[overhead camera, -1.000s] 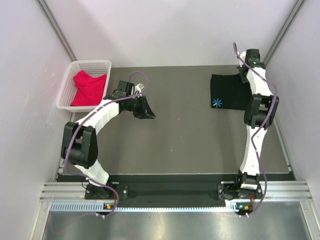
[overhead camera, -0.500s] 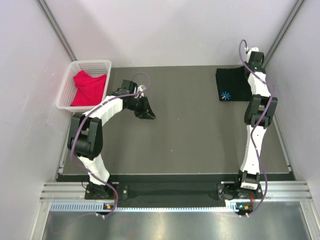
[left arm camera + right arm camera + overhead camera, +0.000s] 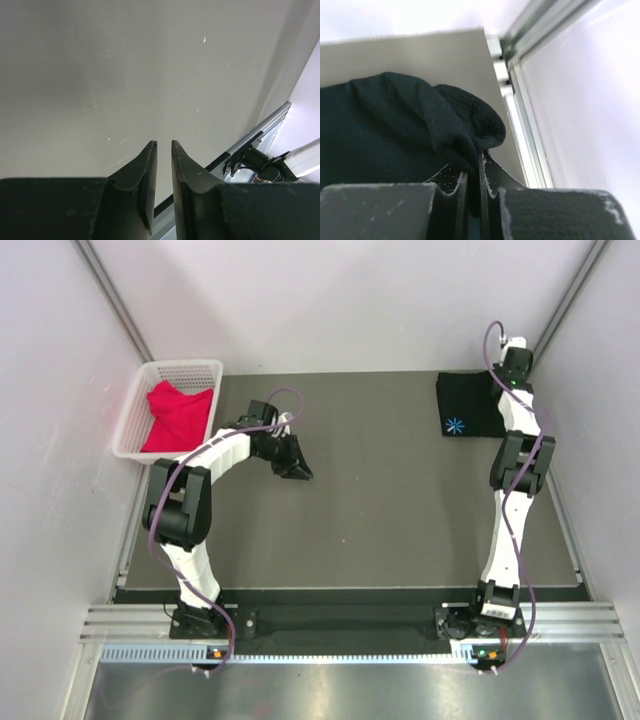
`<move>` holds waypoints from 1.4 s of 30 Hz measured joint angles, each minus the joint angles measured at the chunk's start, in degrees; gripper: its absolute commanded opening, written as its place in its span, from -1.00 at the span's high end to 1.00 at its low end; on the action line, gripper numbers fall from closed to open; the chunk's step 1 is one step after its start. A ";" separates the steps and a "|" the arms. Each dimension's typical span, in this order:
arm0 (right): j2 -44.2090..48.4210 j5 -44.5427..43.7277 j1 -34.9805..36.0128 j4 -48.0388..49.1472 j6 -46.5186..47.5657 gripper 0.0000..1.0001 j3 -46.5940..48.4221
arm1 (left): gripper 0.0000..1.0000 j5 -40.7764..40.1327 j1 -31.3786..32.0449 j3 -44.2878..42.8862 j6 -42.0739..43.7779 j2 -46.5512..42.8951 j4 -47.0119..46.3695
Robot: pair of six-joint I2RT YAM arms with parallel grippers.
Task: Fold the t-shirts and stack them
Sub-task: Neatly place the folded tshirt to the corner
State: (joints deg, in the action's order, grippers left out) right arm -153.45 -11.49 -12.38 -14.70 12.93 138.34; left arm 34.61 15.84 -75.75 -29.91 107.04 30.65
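Note:
The black t-shirt lies folded at the table's far right corner, a small blue star print on it. My right gripper is at its right edge, shut on a bunched fold of the black cloth; the fold sits pinched between the fingers of that gripper. The red-pink t-shirt lies crumpled in the white basket at the far left. My left gripper hovers right of the basket over bare table. The left gripper has a narrow gap between its fingers, and nothing is in it.
The grey table mat runs between the two arms. White walls close in on both sides and at the back. A metal rail edges the table just right of the black cloth.
My right gripper has pulled the black t-shirt farther to the right and toward the back corner. The left arm's elbow swung in; its gripper stayed about where it was.

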 measured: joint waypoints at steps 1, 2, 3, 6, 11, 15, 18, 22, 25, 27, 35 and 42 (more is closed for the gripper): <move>-0.02 0.15 0.22 0.61 0.11 1.00 0.31 | 0.54 0.00 0.00 -0.26 0.00 0.11 -0.04; -0.02 0.26 0.28 1.11 0.33 1.00 0.55 | 0.54 0.02 0.00 -0.48 0.00 0.24 -0.09; -0.02 0.37 0.28 1.68 0.50 1.00 0.72 | 0.54 0.04 0.00 -0.61 -0.02 0.26 -0.09; -1.62 0.33 0.35 3.06 0.55 1.00 3.85 | 0.55 0.20 0.00 -0.72 -0.13 0.37 -0.09; -2.01 0.11 0.35 3.80 0.52 0.91 4.20 | 0.54 0.28 0.00 -0.76 -0.13 0.37 -0.02; -2.03 -0.48 0.35 4.11 -0.04 0.17 4.20 | 0.54 0.39 0.00 -0.76 -0.13 0.37 -0.02; -2.03 -1.62 0.35 4.76 -0.74 -0.33 4.17 | 0.54 0.42 0.00 -0.74 -0.11 0.37 0.00; -1.40 -3.48 0.35 4.44 -0.83 -0.44 2.99 | 0.54 0.20 0.00 -0.70 -0.17 0.07 0.17; 1.25 -4.76 0.35 1.55 -2.01 -0.54 0.68 | 0.54 -0.17 0.00 0.92 -0.98 -2.25 -0.31; 4.57 -5.40 0.50 -0.92 -3.06 -0.71 -1.79 | 0.53 -0.44 0.00 3.02 -2.10 -5.01 -1.01; 33.00 -7.69 6.27 -7.04 -8.28 -0.99 -23.32 | 0.35 -3.80 0.28 11.19 -7.17 -18.40 -2.93; 55.67 -1.01 22.51 -8.17 -14.23 -0.99 -44.70 | -0.07 -6.95 1.55 24.13 -13.79 -35.50 -5.16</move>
State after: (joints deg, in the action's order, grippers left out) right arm -97.78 -12.49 10.13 -22.87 -1.30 93.65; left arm 27.66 17.39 -51.62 -43.70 71.55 25.50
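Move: At the table's far right corner the right hand still pinches the folded black t-shirt by its right edge. The shirt's middle lies about 10 cm to the left, 6 cm back and 4 cm lower; its blue logo is some 16 cm left and 12 cm back, and the table corner 6 cm ahead and 3 cm right. From the idle left hand, the shirt's middle is roughly 22 cm ahead and 47 cm right, slightly below. Easing the held t-shirt edge 2 cm forward and up near the corner, the right hand pauses, opens wide and lets go, then sweeps left, up and back, about 25 cm left and 20 cm up, away from the shirt, finally turning counter-clockwise. The left hand waits empty, then late draws back some 8 cm and rises 7 cm, its fingers opening to about half. ##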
